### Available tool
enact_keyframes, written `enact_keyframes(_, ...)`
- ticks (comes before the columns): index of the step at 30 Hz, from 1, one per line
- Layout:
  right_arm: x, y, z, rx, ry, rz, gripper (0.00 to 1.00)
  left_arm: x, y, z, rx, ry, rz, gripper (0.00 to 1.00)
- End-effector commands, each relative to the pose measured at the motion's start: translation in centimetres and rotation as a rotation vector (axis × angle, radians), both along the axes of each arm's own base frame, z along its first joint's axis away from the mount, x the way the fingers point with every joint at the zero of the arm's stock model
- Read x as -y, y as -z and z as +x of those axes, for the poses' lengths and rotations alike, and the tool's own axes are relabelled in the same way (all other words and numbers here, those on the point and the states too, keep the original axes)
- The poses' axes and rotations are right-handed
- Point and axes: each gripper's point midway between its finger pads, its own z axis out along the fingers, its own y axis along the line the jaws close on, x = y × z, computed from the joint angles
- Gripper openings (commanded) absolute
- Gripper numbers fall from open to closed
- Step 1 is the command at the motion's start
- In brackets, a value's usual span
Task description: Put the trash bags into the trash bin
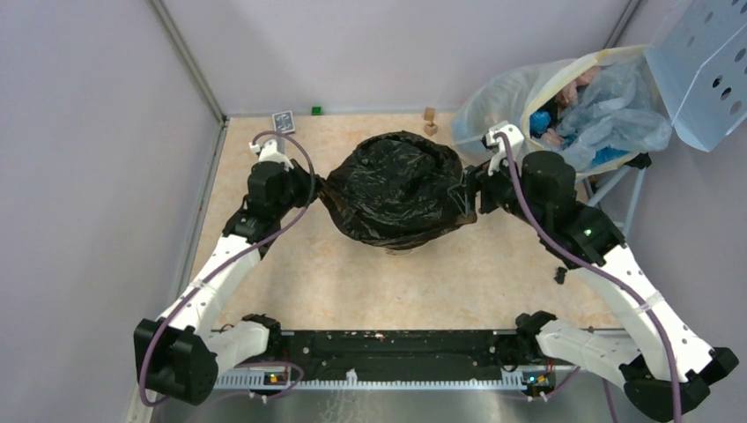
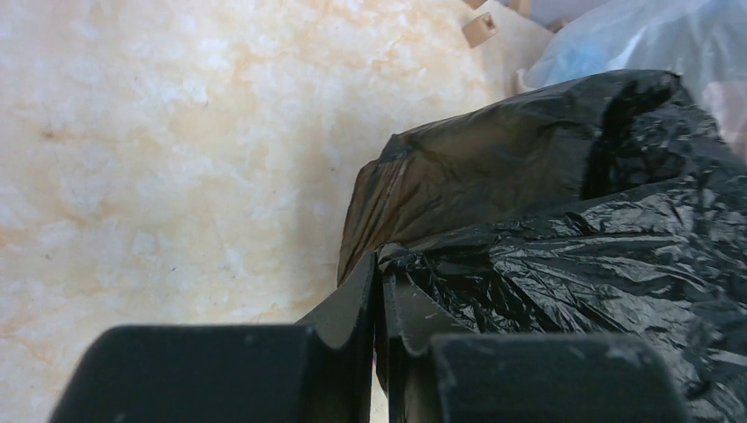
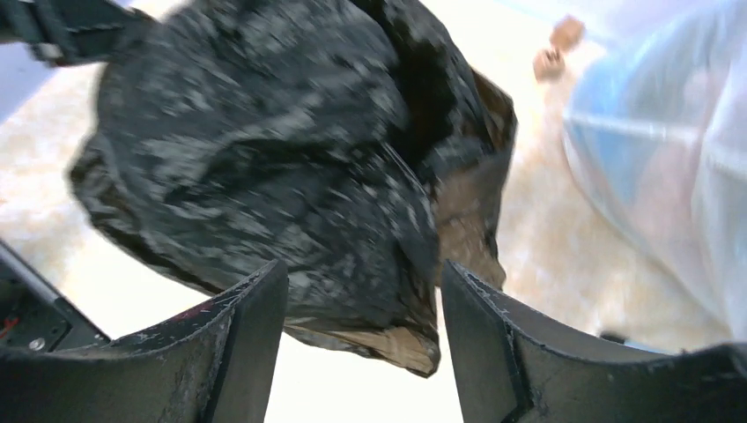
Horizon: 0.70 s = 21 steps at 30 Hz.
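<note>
A glossy, wrinkled black trash bag (image 1: 396, 189) is spread in a wide mound at mid-table, stretched between my two grippers. My left gripper (image 1: 319, 189) is at the bag's left edge. In the left wrist view its jaws (image 2: 380, 260) are pressed together on a fold of the bag (image 2: 573, 264). At the bag's right edge my right gripper (image 1: 465, 189) stands open. From the right wrist camera the bag (image 3: 264, 159) is blurred, and a loose flap hangs in the gap of that gripper (image 3: 361, 282) without touching either finger. The trash bin is at the back right.
A large translucent sack (image 1: 528, 97) full of rubbish sits at the back right, close behind my right arm, below a perforated light-blue panel (image 1: 705, 70). Two small wooden blocks (image 1: 430, 121), a green cube (image 1: 316, 110) and a dark card (image 1: 283, 121) lie along the back wall.
</note>
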Motion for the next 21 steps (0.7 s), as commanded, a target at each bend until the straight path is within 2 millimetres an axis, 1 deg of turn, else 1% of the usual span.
enact_keyframes(1, -3.4, -4.9, -2.0, 0.143, -0.247, -0.002, 0.64, -0.2, -2.5, -0.1, 0.097, 0.016, 0.002, 0.11)
enact_keyframes(2, -4.5, -5.4, -2.4, 0.158, -0.291, -0.017, 0.64, -0.3, -2.6, -0.1, 0.099, 0.010, 0.004, 0.11)
enact_keyframes(3, -5.6, -5.5, -2.7, 0.161, -0.338, -0.045, 0.64, -0.4, -2.6, -0.1, 0.101, 0.006, 0.007, 0.11)
enact_keyframes(6, -9.7, -4.6, -3.6, 0.153, -0.471, -0.155, 0.63, -0.4, -2.8, -0.1, 0.103, 0.006, 0.010, 0.11)
enact_keyframes(7, -10.8, -4.2, -4.0, 0.148, -0.507, -0.188, 0.62, -0.4, -2.9, -0.1, 0.105, 0.005, 0.010, 0.11)
enact_keyframes(9, -12.7, -3.4, -4.0, 0.118, -0.546, -0.236, 0.61, -0.4, -2.9, 0.0, 0.104, 0.006, 0.008, 0.10)
enact_keyframes(11, -13.9, -2.5, -4.0, 0.089, -0.572, -0.275, 0.61, -0.3, -3.0, 0.1, 0.102, 0.006, 0.004, 0.10)
enact_keyframes(13, -14.4, -1.6, -3.6, 0.065, -0.571, -0.306, 0.61, -0.3, -3.0, 0.1, 0.100, 0.008, 0.004, 0.10)
enact_keyframes(17, -14.9, 0.0, -3.0, 0.025, -0.566, -0.353, 0.60, -0.3, -3.0, 0.2, 0.099, 0.005, 0.006, 0.10)
enact_keyframes(18, -15.0, 0.2, -2.9, 0.016, -0.567, -0.362, 0.55, -0.3, -3.0, 0.2, 0.099, 0.003, 0.007, 0.10)
enact_keyframes(19, -15.1, 0.5, -2.8, 0.007, -0.567, -0.369, 0.47, -0.3, -3.0, 0.3, 0.100, 0.003, 0.009, 0.10)
enact_keyframes(21, -15.1, 0.4, -2.5, 0.006, -0.549, -0.371, 0.19, -0.4, -3.0, 0.5, 0.100, -0.003, 0.014, 0.10)
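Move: The right hand is open and above the right end of the black trash bag. The bag's middle lies about 15 cm to its left, 2 cm back and 6 cm lower. The trash bin under the bag is some 14 cm left, 3 cm back and 18 cm down; the rubbish-filled clear bag is roughly 17 cm ahead, 19 cm right and 8 cm lower. From the left hand, which already pinches the bag's left corner, the bag's middle is about 15 cm right, 2 cm back and 1 cm lower. The right fingers end by closing onto a fold in the near-middle part of the black bag. To get there the hand arcs about 15 cm left and slightly back over the bag, first rising some 6 cm, then dropping about 9, while turning roughly 30 degrees counter-clockwise and rolling its left side down. The left hand lifts about 1.5 cm at first, then holds still, keeping its pinch on the left corner. ##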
